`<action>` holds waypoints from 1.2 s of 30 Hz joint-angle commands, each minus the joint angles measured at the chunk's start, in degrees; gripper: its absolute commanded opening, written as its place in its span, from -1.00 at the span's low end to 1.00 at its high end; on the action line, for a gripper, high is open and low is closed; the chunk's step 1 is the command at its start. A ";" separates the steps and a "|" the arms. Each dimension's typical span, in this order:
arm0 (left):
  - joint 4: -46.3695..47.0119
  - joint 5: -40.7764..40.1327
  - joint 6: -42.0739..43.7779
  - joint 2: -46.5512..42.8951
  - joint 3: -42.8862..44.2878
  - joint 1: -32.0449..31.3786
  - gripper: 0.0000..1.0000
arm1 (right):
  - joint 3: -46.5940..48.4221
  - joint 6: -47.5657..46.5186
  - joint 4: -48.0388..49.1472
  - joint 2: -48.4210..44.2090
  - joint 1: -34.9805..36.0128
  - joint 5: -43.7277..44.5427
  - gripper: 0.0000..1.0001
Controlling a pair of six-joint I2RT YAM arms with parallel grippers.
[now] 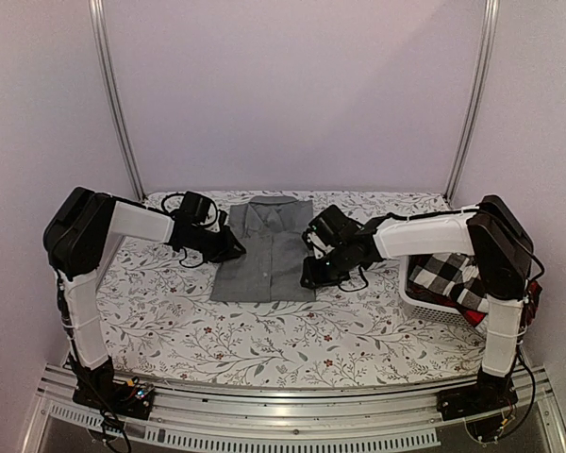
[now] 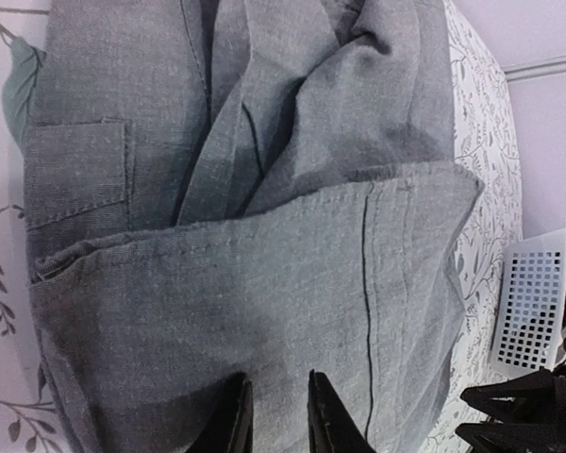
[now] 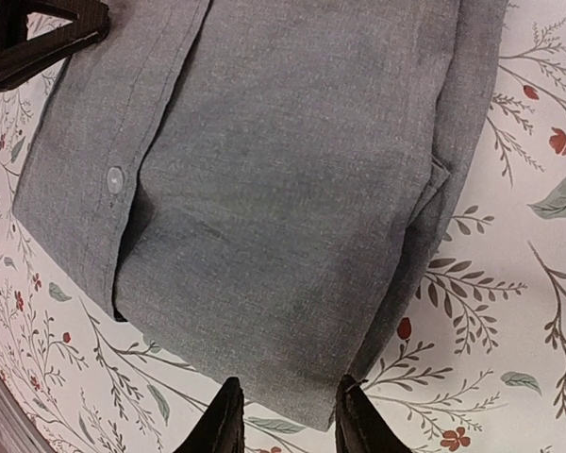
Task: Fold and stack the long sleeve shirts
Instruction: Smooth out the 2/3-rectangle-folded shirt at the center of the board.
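The grey shirt [image 1: 264, 253] lies folded into a rectangle at the table's middle, collar toward the back. My left gripper [image 1: 234, 247] is at its left edge; in the left wrist view [image 2: 278, 415] the jaws are mostly shut on the grey cloth [image 2: 264, 283]. My right gripper [image 1: 309, 274] is at the shirt's near right corner; in the right wrist view [image 3: 288, 420] the jaws are open with the shirt's corner [image 3: 292, 236] between the tips. A black-and-white checked shirt [image 1: 448, 272] and a red-and-black one [image 1: 474, 313] lie in the basket.
A white perforated basket [image 1: 417, 294] stands at the right edge of the floral tablecloth [image 1: 264, 330]; it also shows in the left wrist view [image 2: 533, 302]. Metal frame posts [image 1: 118, 104] stand at the back corners.
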 commanded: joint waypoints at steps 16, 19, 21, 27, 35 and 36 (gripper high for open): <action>-0.21 -0.07 -0.02 2.20 0.88 0.24 -0.60 | -0.87 0.93 -0.45 2.72 0.97 -1.20 -0.41; -0.15 0.06 -0.07 2.38 0.95 0.19 -0.60 | -1.00 1.25 -0.41 2.84 1.08 -1.09 -0.43; -0.13 0.07 -0.06 2.48 0.94 0.04 -0.60 | -0.96 1.33 -0.38 2.66 1.18 -1.05 -0.45; -0.14 0.06 -0.26 2.83 1.12 0.08 -0.60 | -0.83 1.33 -0.52 2.48 1.44 -1.20 -0.75; -0.61 -0.20 -0.37 3.64 1.52 0.07 -0.60 | -2.01 1.42 -1.29 0.83 2.14 -0.38 -1.00; -0.61 -0.20 -0.36 3.70 1.55 0.05 -0.60 | -2.30 1.51 -1.38 0.55 2.25 -0.17 -1.00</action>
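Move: The shirt's near right corner lies about 3 cm back and 2 cm to the right of the right gripper, some 4 cm below it; the button strip is roughly 9 cm to that gripper's left and 5 cm ahead. From the left gripper, the shirt's middle is about 6 cm to the right, 3 cm ahead and 2 cm down. The turned-up hem crosses the shirt about 7 cm straight ahead of the left gripper. Lower the right gripper about 2 cm onto the shirt beside its near right corner, then ease it some 2 cm back towards the near edge, shutting the part-open fingers completely at the end with the tips at the cloth. Meanwhile sink the left gripper about 1.5 cm straight down onto the shirt's left side, fingers kept slightly open. ##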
